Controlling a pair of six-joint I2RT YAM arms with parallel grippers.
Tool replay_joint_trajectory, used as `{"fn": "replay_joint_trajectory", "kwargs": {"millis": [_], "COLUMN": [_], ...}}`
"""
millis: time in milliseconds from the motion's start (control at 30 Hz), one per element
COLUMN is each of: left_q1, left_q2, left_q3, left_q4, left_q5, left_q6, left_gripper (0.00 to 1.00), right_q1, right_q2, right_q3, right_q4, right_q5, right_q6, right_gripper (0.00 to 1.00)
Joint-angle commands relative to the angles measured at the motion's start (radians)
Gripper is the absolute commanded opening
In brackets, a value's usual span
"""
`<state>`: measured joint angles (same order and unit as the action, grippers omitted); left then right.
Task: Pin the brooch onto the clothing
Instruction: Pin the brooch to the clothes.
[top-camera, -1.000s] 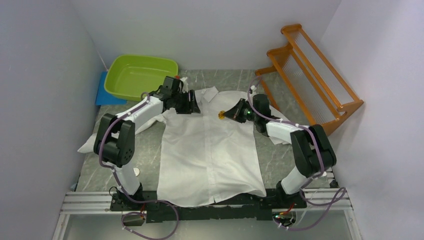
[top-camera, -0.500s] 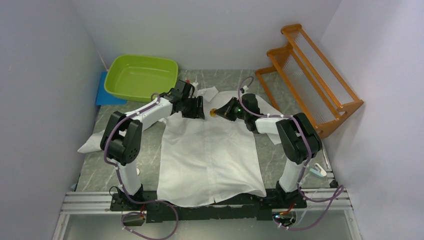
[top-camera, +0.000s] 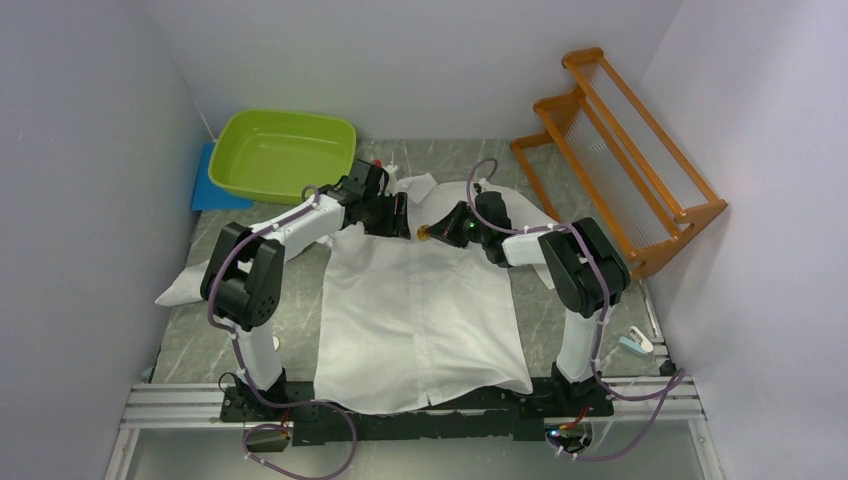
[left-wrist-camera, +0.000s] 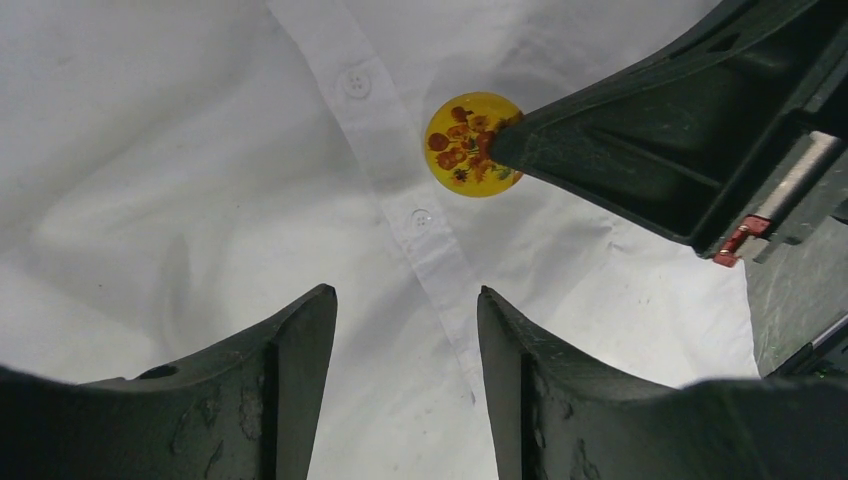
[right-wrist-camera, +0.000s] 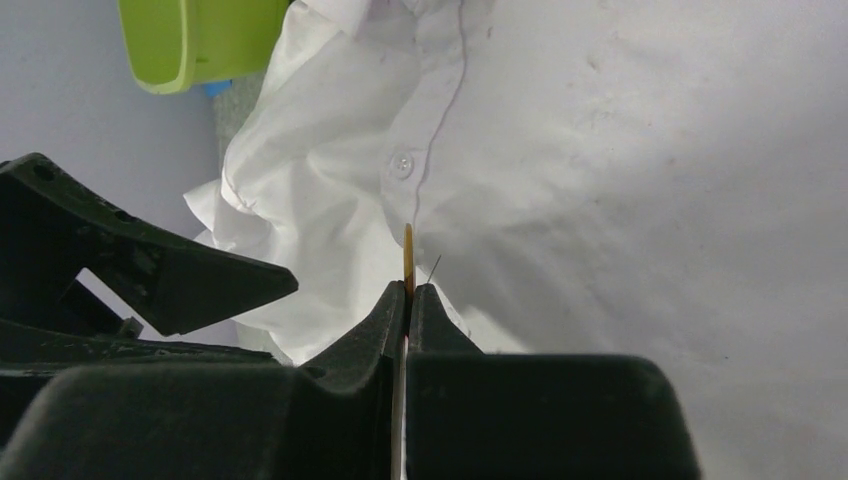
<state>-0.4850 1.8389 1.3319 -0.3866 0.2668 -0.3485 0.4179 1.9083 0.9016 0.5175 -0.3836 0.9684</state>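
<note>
The clothing, a white button-front shirt (top-camera: 420, 310), lies flat on the table with its collar at the far end. The brooch (left-wrist-camera: 470, 145) is a round yellow disc with an orange flower print. My right gripper (left-wrist-camera: 499, 146) is shut on the disc's edge and holds it just over the button strip (left-wrist-camera: 420, 215) near the collar. In the right wrist view the brooch (right-wrist-camera: 408, 252) stands edge-on between the shut fingers, with its thin pin (right-wrist-camera: 433, 268) beside it. My left gripper (left-wrist-camera: 405, 292) hangs open over the same strip, a little nearer, with nothing in it.
A green basin (top-camera: 280, 150) and a blue pad (top-camera: 205, 188) sit at the far left. An orange wooden rack (top-camera: 625, 150) leans at the far right. A small pale object (top-camera: 635, 343) lies on the table at the near right. Walls close in both sides.
My right gripper has carried the brooch leftward to the shirt's button strip. The left gripper has shifted slightly right and nearer and stayed open.
</note>
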Motion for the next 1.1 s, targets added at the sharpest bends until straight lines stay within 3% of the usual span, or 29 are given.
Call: {"fn": "replay_joint_trajectory", "kwargs": {"millis": [0, 500, 1067], "left_q1": [0.0, -0.001, -0.001], "left_q2": [-0.042, -0.035, -0.038], "left_q3": [0.044, 0.039, 0.033], "left_q4": [0.017, 0.034, 0.043], "left_q5": [0.05, 0.078, 0.085], "left_q6": [0.019, 0.015, 0.009], "left_gripper": [0.59, 0.59, 0.58], "right_q1": [0.0, -0.023, -0.088], "right_q2": [0.01, 0.029, -0.154], "right_q3": [0.012, -0.061, -0.184], "right_q4": [0.053, 0.125, 0.111], "right_q5": [0.024, 0.044, 0.147], "right_q6": [-0.049, -0.068, -0.125], "right_gripper": [0.0, 0.0, 0.0]}}
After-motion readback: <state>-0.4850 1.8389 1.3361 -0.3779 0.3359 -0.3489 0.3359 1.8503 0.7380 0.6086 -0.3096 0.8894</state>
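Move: The right hand already holds the brooch with its needle free; the patch of shirt it goes for lies about 4 cm below that hand, some 1 cm ahead and 1 cm to its left. From this hand the nearest placket button is roughly 3 cm ahead and 4 cm left, 5 cm down, and the collar about 10 cm ahead and 3 cm left. From the left hand that patch is about 5 cm right, 1 cm back and 5 cm below. Keeping the brooch pinched, the right hand first sinks about 3.5 cm onto the shirt beside the placket, then sweeps some 5.5 cm to its right, away from the placket and the left hand, lifting about a centimetre at the end as it brings brooch and needle along against the cloth. Its wrist yaws slightly clockwise on the way, while the left hand, open and holding nothing, eases only about 1 cm to the right. ##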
